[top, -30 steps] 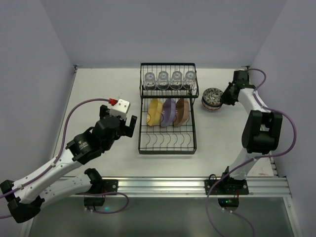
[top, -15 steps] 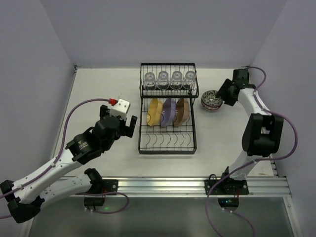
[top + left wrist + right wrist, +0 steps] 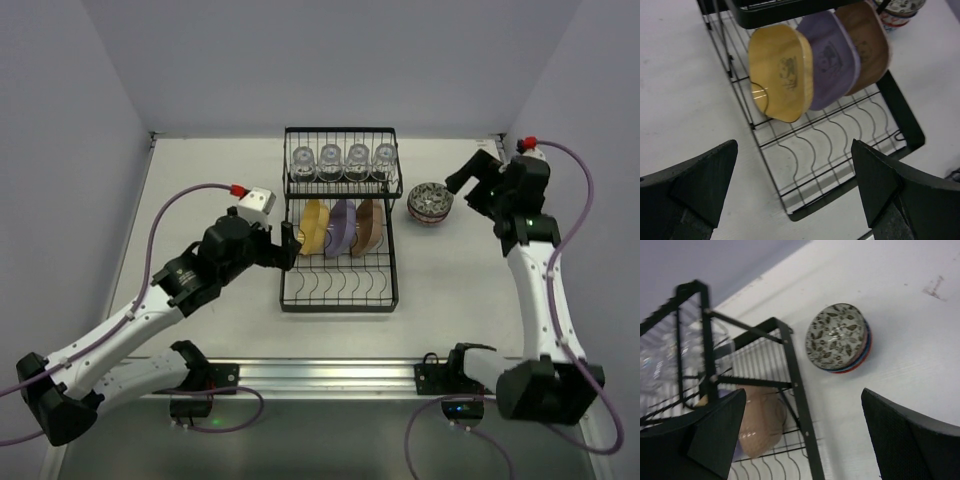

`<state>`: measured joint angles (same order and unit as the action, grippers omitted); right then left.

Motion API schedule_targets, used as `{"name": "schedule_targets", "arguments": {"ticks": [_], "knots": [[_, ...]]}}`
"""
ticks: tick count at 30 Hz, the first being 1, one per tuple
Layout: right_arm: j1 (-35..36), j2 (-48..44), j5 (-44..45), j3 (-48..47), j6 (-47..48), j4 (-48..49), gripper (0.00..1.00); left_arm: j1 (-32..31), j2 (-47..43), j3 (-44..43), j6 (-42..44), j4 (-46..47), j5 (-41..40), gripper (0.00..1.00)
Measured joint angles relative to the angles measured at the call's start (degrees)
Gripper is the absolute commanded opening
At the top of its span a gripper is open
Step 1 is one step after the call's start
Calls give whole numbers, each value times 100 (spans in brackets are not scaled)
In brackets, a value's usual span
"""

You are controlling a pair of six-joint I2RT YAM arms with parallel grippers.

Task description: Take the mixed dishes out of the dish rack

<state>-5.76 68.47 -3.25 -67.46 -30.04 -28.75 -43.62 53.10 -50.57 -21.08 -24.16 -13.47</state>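
Observation:
The black wire dish rack [image 3: 340, 290] stands mid-table. Several clear glasses [image 3: 343, 160] sit on its upper shelf. Yellow [image 3: 314, 227], purple [image 3: 343, 226] and brown [image 3: 369, 226] plates stand in its lower slots. A stack of patterned bowls [image 3: 430, 201] rests on the table right of the rack. My left gripper [image 3: 289, 248] is open at the rack's left edge, beside the yellow plate [image 3: 782, 70]. Right of the bowls [image 3: 837, 337], my right gripper [image 3: 466, 190] hangs open and apart from them, holding nothing.
Light walls close the table on the left, back and right. The front half of the rack's lower tier [image 3: 835, 150] holds only bare prongs. A metal rail [image 3: 330, 375] with both arm bases runs along the near edge.
My right gripper opened, let go of the bowl stack and drew back to the right. The left arm swung right, up to the rack's left side.

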Motion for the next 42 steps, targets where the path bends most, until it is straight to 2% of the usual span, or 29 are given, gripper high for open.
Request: {"name": "schedule_targets", "arguments": {"ticks": [4,7,15,24,33,42], "knots": [[-4,-1740,-1123,1082,-131,525,99,131,337,304,-431,1071,831,100],[7,-2677,-1956,1725,-271,728,99,275,697,634,-595,1814,1167,98],[7,-3987,-3305,2382,-612,686,98,420,1510,920,-623,3322,1462,86],[9,-4590,-3998,2214,-592,243,97,922,2413,1113,-590,4542,2059,72],[7,-4767,-4240,2020,-439,-81,96,1010,3029,1209,-643,5353,2712,56],[9,-4795,-4306,1967,-378,-219,96,1152,3407,1274,-697,6035,3191,34]]}}
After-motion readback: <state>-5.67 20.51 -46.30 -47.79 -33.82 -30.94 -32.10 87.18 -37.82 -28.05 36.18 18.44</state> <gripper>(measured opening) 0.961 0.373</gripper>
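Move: The yellow dish stands in the rack about 11 cm ahead of the left hand, 8 cm to its right and 12 cm lower; the purple dish is some 7 cm right of the yellow one, the brown dish 15 cm right of it, both level with it. From the right hand the yellow dish lies about 36 cm left, 1 cm ahead and 16 cm lower; the bowl stack is 8 cm ahead, 4 cm left, 18 cm below. Left hand goes 15 cm right, down, forward, half-closing astride yellow dish's rim; right retreats 25 cm back and left. ##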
